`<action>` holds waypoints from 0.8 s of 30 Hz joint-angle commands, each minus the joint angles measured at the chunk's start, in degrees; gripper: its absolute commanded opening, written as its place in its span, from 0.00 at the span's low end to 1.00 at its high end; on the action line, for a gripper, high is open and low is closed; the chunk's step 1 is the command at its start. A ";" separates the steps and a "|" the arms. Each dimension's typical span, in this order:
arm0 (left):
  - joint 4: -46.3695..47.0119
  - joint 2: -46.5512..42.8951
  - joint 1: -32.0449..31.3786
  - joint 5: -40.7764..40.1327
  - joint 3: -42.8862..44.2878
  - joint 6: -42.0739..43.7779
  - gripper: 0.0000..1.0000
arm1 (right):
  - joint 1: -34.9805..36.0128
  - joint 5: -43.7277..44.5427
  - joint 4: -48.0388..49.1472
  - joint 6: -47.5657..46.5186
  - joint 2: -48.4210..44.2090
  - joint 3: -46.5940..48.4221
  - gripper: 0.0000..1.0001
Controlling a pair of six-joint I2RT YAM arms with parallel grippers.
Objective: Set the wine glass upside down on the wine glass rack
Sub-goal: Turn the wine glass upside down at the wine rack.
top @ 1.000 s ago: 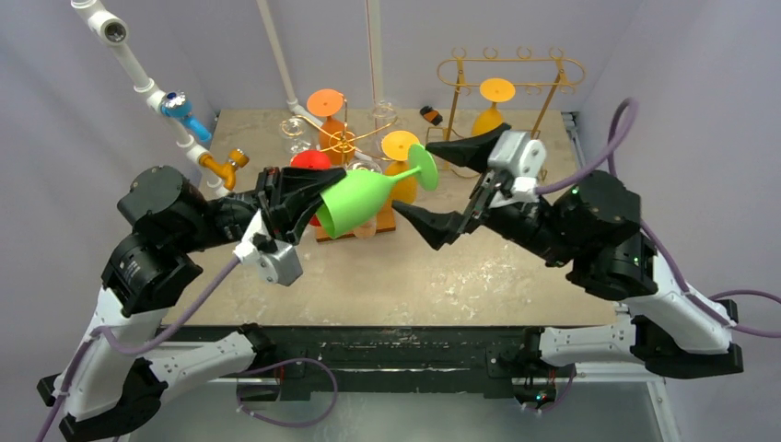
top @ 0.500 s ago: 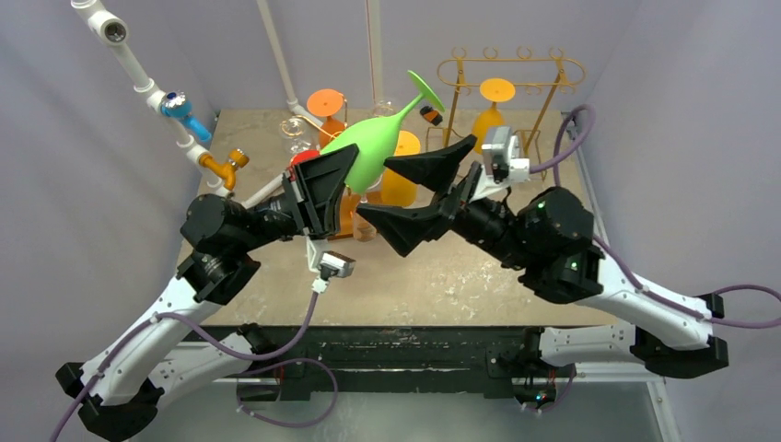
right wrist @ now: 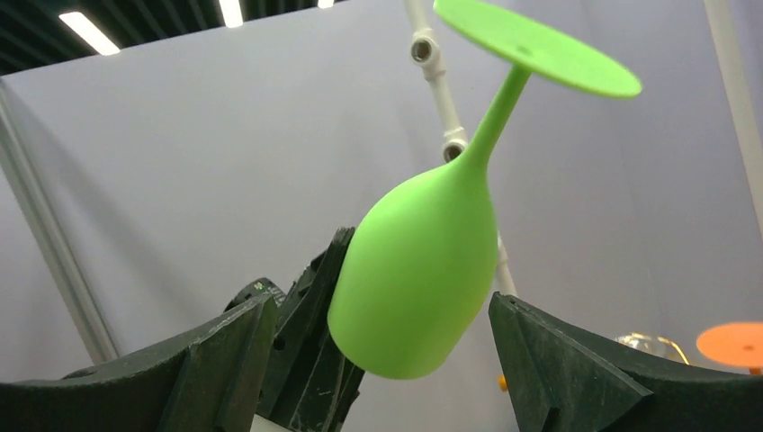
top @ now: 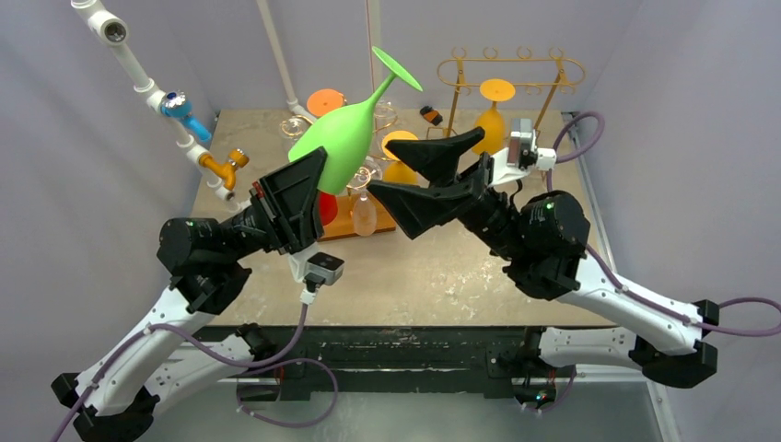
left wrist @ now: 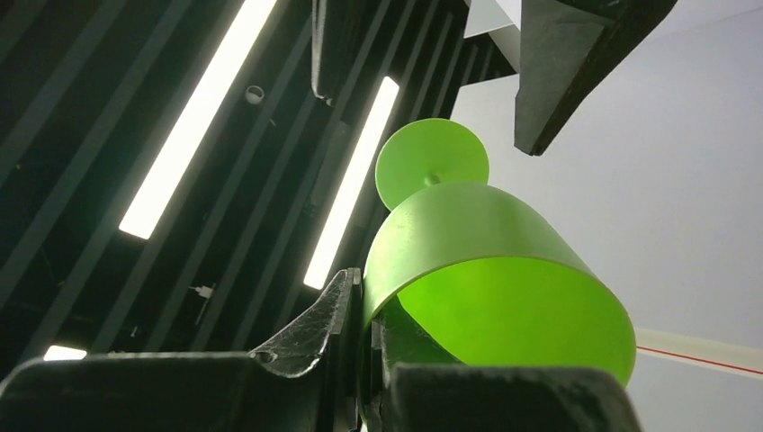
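Note:
My left gripper (top: 308, 184) is shut on the rim of a green wine glass (top: 345, 143), held high above the table with its round foot (top: 398, 69) up and tilted to the right. The pinch on the bowl's wall shows in the left wrist view (left wrist: 373, 315). My right gripper (top: 405, 170) is open just right of the bowl, its jaws to either side without touching; the glass (right wrist: 423, 261) hangs between them in the right wrist view. A gold wire wine glass rack (top: 511, 78) stands at the back right with an orange glass (top: 493, 106) hanging on it.
A wooden stand (top: 355, 216) with orange, red and clear glasses sits at mid table below the grippers. A white pipe (top: 147, 87) with blue and orange valves runs along the left wall. A small dark bottle (top: 430, 114) lies near the back.
Both arms have risen and swung left. The green glass went from lying nearly level to foot-up and higher. The right gripper stayed open and moved closer around the bowl.

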 commanded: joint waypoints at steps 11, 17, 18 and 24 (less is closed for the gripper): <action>5.48 -2.02 -0.06 4.05 -1.18 -2.90 0.00 | -12.96 -42.55 29.39 24.11 14.82 5.83 0.99; 5.13 -2.45 -0.06 4.72 -2.12 -2.98 0.00 | -12.95 -44.03 36.91 28.92 20.94 8.80 0.99; 5.02 -2.53 -0.07 4.68 -2.17 -3.01 0.00 | -12.97 -43.93 38.84 29.75 21.53 9.02 0.99; 4.61 -2.81 -0.09 4.81 -2.32 -3.16 0.00 | -13.03 -42.65 45.94 34.72 25.92 12.92 0.99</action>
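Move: The green wine glass is already upside down and tilted, its foot up. The middle of its bowl lies about 9 cm left of the right hand point, 3 cm ahead and 4 cm above, and about 3 cm to the right, 3 cm ahead and 4 cm above the left. From the right hand, the round gold stand's top is some 20 cm ahead, 10 cm left and 25 cm down; a hanging yellow glass is 19 cm ahead, 1 cm right and 32 cm down. The green glass's bowl is what the right hand closes in on: fingers wide open, it dips slightly forward and up, then sweeps left about 7.5 cm while turning some 35 degrees counter-clockwise, to straddle the bowl. The left hand keeps its pinch on the rim and eases back about 2.5 cm and slightly left. ##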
